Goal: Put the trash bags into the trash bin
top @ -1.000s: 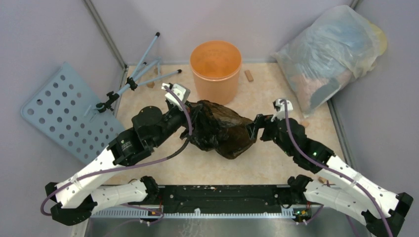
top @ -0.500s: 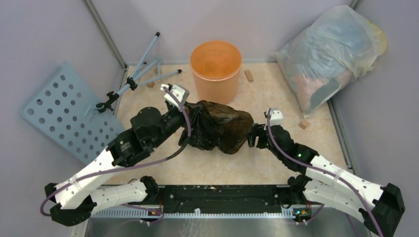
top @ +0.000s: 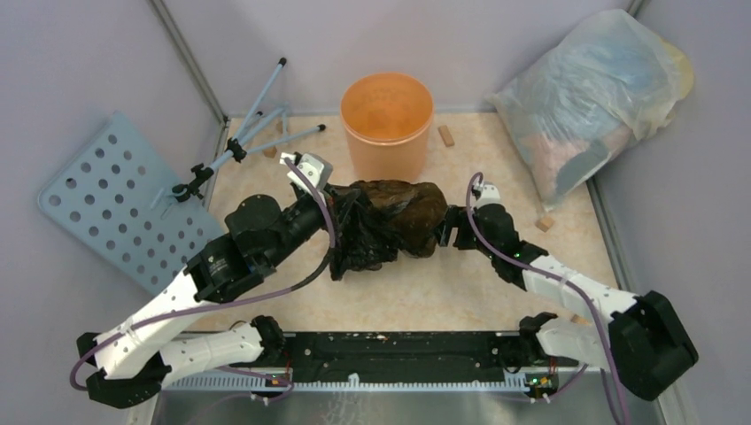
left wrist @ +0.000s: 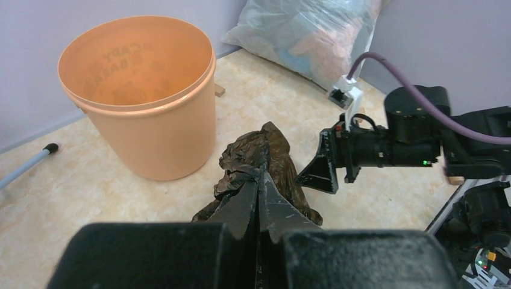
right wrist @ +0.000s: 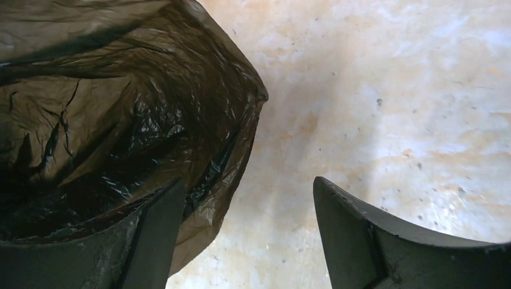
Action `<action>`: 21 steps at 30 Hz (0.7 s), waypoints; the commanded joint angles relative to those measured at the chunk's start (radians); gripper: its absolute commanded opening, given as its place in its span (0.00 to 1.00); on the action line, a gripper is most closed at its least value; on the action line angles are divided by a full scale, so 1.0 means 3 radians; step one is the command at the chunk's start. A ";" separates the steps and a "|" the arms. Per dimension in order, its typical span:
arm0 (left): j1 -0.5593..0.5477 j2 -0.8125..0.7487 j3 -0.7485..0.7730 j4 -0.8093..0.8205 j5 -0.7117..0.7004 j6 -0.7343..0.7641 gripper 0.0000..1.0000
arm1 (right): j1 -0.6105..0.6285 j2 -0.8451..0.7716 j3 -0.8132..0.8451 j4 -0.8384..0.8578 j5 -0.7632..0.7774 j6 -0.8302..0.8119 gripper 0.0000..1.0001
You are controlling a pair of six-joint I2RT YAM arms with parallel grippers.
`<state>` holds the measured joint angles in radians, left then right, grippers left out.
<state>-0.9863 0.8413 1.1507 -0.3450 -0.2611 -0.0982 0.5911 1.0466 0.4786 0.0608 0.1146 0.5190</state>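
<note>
The black trash bag (top: 390,221) hangs crumpled just in front of the orange trash bin (top: 387,124). My left gripper (top: 341,208) is shut on its bunched left end; in the left wrist view the fingertips (left wrist: 259,174) pinch the crinkled plastic (left wrist: 268,156), with the bin (left wrist: 144,96) close behind. My right gripper (top: 445,228) stands open at the bag's right end. In the right wrist view its left finger (right wrist: 150,229) lies against the glossy plastic (right wrist: 120,102), and the bag's edge and bare floor show between the jaws (right wrist: 247,183).
A big translucent stuffed bag (top: 589,97) leans in the back right corner. A perforated blue-grey panel (top: 115,204) and a folded tripod (top: 248,133) lie at the left. Small wooden blocks (top: 445,135) (top: 545,223) sit on the floor. Walls close in on three sides.
The right arm has come down at the bag's right end. The bag has bunched up but sits in about the same spot, and the left gripper has barely moved.
</note>
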 commanded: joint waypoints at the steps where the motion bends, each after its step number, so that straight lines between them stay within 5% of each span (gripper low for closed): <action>1: 0.0000 -0.0077 0.0006 0.0072 0.0086 -0.0006 0.00 | -0.0262 0.0354 0.0153 0.0587 -0.0697 0.0104 0.77; 13: 0.0000 -0.0177 -0.0008 0.0001 0.0142 -0.0031 0.00 | -0.0416 0.1143 0.0465 0.1224 -0.1352 0.0329 0.71; 18: 0.0000 -0.0220 -0.0032 -0.0003 0.0124 -0.0027 0.00 | -0.0416 0.1429 0.0616 0.1197 -0.1442 0.0365 0.54; 21: 0.0000 -0.0234 -0.0037 -0.0027 0.0120 -0.0034 0.00 | -0.0416 0.1445 0.0643 0.1199 -0.1437 0.0356 0.33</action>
<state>-0.9867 0.7864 1.1477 -0.3691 -0.2279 -0.1024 0.4744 1.4715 0.6308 0.3771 -0.2863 0.6231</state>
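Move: The right hand's open fingers are just short of the black trash bag's loose right rim, about 5 cm ahead and 3 cm to the left, nearly level with them. The trash bin stands some 28 cm ahead and 14 cm left of that hand; a small wooden block lies about 35 cm straight ahead, 10 cm lower. For the left hand, which already holds the bag up high, that rim is roughly 10 cm ahead, 18 cm to the right and 29 cm below. Forward and down first, then sweeping left with a slight rise and a last small dip, the right hand goes about 8 cm in to the trash bag's loose rim, rolling left side up some 15 degrees and turning a little counter-clockwise. Late on its fingers start closing around the rim's edge, ending about half open. The left hand keeps its pinch on the bag, easing slightly back, left and up. ##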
